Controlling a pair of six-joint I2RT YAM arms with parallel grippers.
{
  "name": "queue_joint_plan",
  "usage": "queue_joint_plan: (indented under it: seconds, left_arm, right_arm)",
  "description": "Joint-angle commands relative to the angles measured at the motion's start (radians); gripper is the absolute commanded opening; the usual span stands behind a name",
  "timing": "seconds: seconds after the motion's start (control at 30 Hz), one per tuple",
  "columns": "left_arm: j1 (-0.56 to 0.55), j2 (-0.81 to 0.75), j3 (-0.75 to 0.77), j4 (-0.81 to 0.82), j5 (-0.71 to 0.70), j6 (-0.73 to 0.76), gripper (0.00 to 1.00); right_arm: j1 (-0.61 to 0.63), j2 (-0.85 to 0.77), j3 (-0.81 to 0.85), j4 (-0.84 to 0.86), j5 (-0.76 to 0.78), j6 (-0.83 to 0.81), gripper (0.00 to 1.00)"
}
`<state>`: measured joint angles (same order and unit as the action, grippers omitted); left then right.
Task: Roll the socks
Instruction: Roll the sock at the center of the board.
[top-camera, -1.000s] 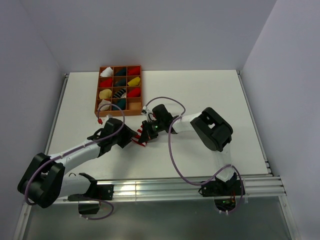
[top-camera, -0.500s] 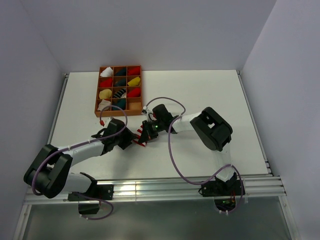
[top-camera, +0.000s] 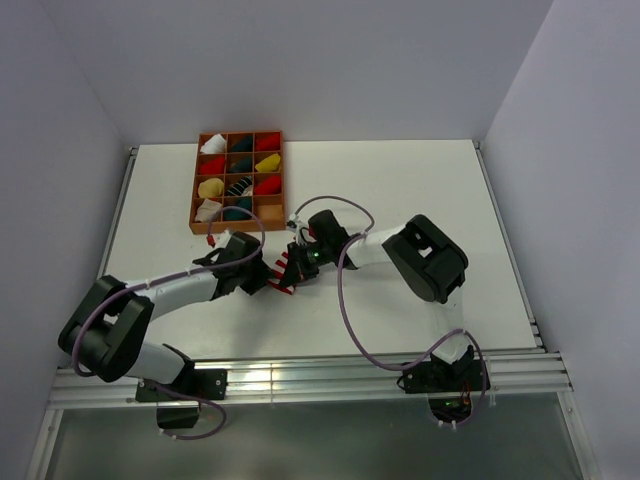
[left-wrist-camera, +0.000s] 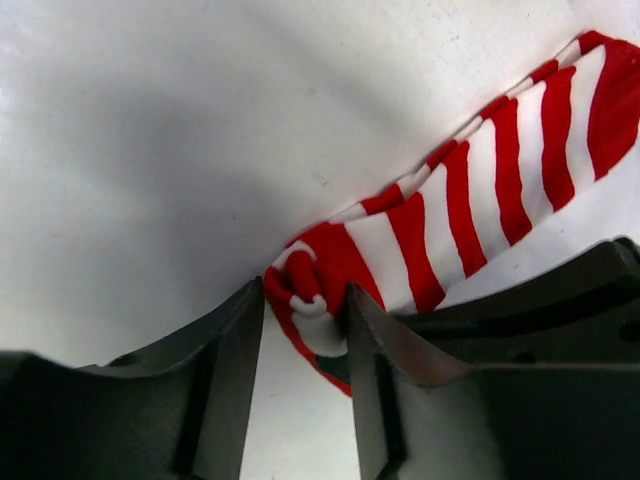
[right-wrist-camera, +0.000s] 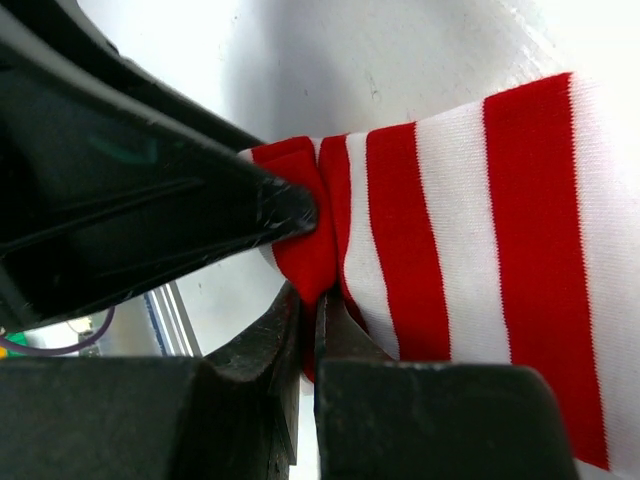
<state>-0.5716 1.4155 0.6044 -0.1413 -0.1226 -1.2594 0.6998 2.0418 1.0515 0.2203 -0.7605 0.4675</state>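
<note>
One of the socks, striped red and white (top-camera: 283, 276), lies on the white table between my two grippers; no other Christmas sock shows. In the left wrist view its striped end (left-wrist-camera: 318, 300) sits between the fingers of my left gripper (left-wrist-camera: 305, 295), touching the right finger with a gap to the left one, so the jaws stand open around it. My right gripper (right-wrist-camera: 308, 300) is shut on a red fold of the sock (right-wrist-camera: 480, 220). From above, the left gripper (top-camera: 268, 277) and right gripper (top-camera: 297, 262) nearly meet.
An orange compartment tray (top-camera: 194, 190) stands at the back left with rolled bundles in it, among them a yellow one (top-camera: 210, 187) and a red one (top-camera: 266, 185). The aluminium rail (top-camera: 300, 378) runs along the near edge.
My left gripper has come down onto the sock's end, and its jaws have narrowed around it. The right gripper has held its grip and place.
</note>
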Motion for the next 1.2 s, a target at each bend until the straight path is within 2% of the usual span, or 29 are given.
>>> queue_joint_plan:
  seconds: [0.0, 0.07, 0.2, 0.37, 0.5, 0.67, 0.8, 1.07, 1.17]
  left_arm:
    - [-0.001, 0.065, 0.030, -0.112, -0.068, 0.044, 0.42]
    - [-0.002, 0.089, 0.041, -0.115, -0.063, 0.049, 0.38]
    - [-0.011, 0.118, 0.075, -0.152, -0.054, 0.066, 0.21]
    - [-0.025, 0.135, 0.119, -0.199, -0.037, 0.095, 0.01]
    - [-0.033, 0.135, 0.162, -0.253, -0.046, 0.120, 0.01]
    - [-0.036, 0.149, 0.230, -0.311, -0.032, 0.170, 0.01]
    - [-0.036, 0.171, 0.259, -0.323, -0.015, 0.193, 0.01]
    - [-0.037, 0.200, 0.294, -0.336, 0.009, 0.232, 0.01]
    - [-0.037, 0.201, 0.299, -0.339, 0.015, 0.235, 0.01]
  right_arm:
    - [-0.008, 0.011, -0.062, -0.144, 0.116, -0.078, 0.00]
    - [-0.006, 0.001, -0.070, -0.139, 0.121, -0.086, 0.00]
    - [0.001, -0.061, -0.102, -0.124, 0.165, -0.105, 0.06]
    - [0.035, -0.191, -0.142, -0.127, 0.309, -0.141, 0.23]
    - [0.078, -0.288, -0.174, -0.137, 0.470, -0.185, 0.35]
    - [0.144, -0.417, -0.244, -0.093, 0.703, -0.211, 0.39]
    - [0.255, -0.482, -0.277, -0.036, 0.852, -0.257, 0.43]
    - [0.348, -0.440, -0.243, 0.019, 0.955, -0.337, 0.54]
    - [0.363, -0.407, -0.234, 0.045, 0.969, -0.358, 0.54]
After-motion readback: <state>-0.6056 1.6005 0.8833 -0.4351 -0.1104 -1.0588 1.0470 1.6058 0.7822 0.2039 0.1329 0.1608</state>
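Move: The striped sock's folded end stands between the left hand's parted fingers, its middle about 1 cm ahead and 1 cm to the right, near the same height. The right fingers already pinch this end, so it lies at their hand point. The sock's flat body has its middle some 6 cm ahead and 5 cm right of the left hand; from the right hand that middle is roughly 6 cm ahead and 4 cm right. Edging a centimetre or two to its right at table level, the left hand shuts its fingers on the sock's folded end, then keeps that pinch while turning a little clockwise. Only as the left closes do the right fingers open to about half and come free; the right hand draws off to its right, then up and back, some 5 cm in all, rolling about 45 degrees and tipping its fingers more steeply down. ##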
